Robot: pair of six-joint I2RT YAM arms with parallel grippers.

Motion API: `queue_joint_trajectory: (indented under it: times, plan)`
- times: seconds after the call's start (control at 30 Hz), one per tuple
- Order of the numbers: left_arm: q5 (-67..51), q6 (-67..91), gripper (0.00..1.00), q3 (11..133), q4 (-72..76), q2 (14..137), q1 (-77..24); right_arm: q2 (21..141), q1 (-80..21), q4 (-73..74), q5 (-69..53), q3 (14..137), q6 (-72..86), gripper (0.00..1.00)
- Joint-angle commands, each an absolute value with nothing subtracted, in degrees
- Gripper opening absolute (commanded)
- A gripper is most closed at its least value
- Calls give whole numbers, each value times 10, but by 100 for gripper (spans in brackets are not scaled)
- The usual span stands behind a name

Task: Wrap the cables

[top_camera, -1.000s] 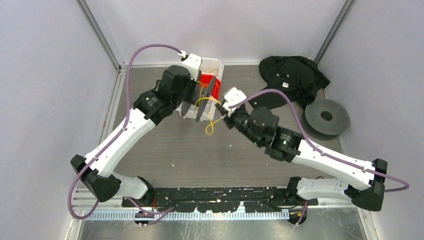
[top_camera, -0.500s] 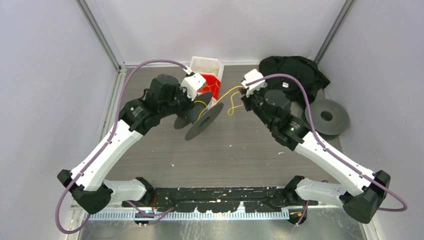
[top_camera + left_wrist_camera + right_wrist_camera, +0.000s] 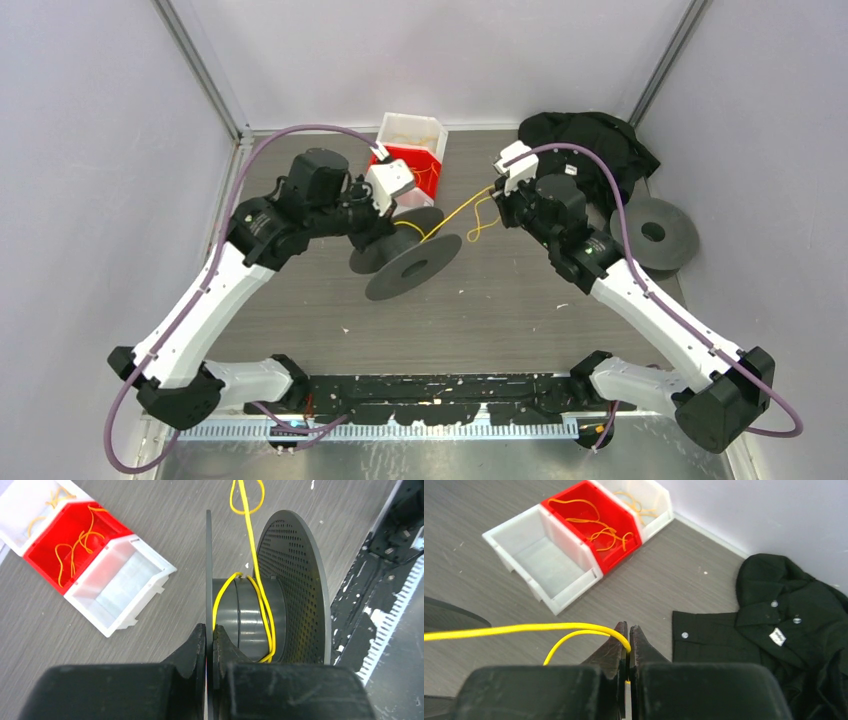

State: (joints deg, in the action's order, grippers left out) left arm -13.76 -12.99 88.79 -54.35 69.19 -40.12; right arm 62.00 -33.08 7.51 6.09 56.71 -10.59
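A thin yellow cable (image 3: pixel 455 210) runs from the hub of a dark grey spool (image 3: pixel 415 268) to my right gripper (image 3: pixel 498 193), with a small loose loop hanging near it. My left gripper (image 3: pixel 378 232) is shut on one flange of the spool and holds it tilted above the table. In the left wrist view the gripper (image 3: pixel 210 630) pinches the thin flange, and the cable (image 3: pixel 250 555) lies in a few turns round the spool's hub (image 3: pixel 250 620). In the right wrist view the gripper (image 3: pixel 628 629) is shut on the cable (image 3: pixel 524 628).
A row of bins (image 3: pixel 410 140) stands at the back; the red bin (image 3: pixel 594 525) holds more yellow cables. A black garment (image 3: pixel 585 150) lies at the back right. A second grey spool (image 3: pixel 655 232) lies flat beside it.
My left gripper has carried the spool away from the bins toward the table's middle and tilted it. My right gripper has moved right and back, drawing the cable out from the spool.
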Motion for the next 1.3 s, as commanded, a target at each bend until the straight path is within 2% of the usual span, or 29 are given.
queue_joint_trajectory:
  times: [0.0,0.23,0.27,0.37,0.4,0.53,0.77,1.07,1.27]
  plan:
    - [-195,-104,0,950,-519,632,-403,613,-322,94,9,554,-90,1]
    - [-197,-26,0,975,-428,616,-402,578,-322,60,-47,488,-26,1]
    - [-196,-12,0,976,-416,619,-402,577,-322,52,-53,481,-10,6]
    - [-164,56,0,965,-352,631,-402,577,-322,23,-59,458,36,38]
    - [-148,75,0,957,-331,633,-402,578,-322,14,-52,450,46,46]
    - [-83,118,0,934,-270,637,-403,570,-323,2,-29,423,65,57]
    - [-17,147,0,947,-238,653,-402,516,-322,-13,-39,385,119,64]
    - [49,171,0,953,-217,664,-402,447,-322,42,-77,369,179,66]
    - [41,176,0,953,-206,669,-403,424,-323,54,-58,365,188,67]
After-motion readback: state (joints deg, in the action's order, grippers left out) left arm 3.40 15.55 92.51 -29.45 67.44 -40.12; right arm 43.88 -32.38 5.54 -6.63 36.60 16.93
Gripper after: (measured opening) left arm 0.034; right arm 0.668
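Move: The left hand grips a grey spool by one flange; its middle sits about 4 cm to that hand's right, 2 cm back and 4 cm lower. From the right hand, which pinches the yellow cable's free end, the same spool is roughly 15 cm left and 9 cm back, near its height. On the table nearly 30 cm below, the red-white bins lie some 19 cm left and 8 cm ahead of the right hand, the black jacket about 16 cm right and 10 cm ahead. Upward goes the left hand, about 13 cm, keeping its pinch on the spool flange; it first eases back a little, then swings forward to finish some 5 cm ahead, fingers tilting up towards level and turning counter-clockwise. The right hand sinks and draws back towards its base, opening partway down to let go of the yellow cable, then rises slightly while still backing away from the spool. ##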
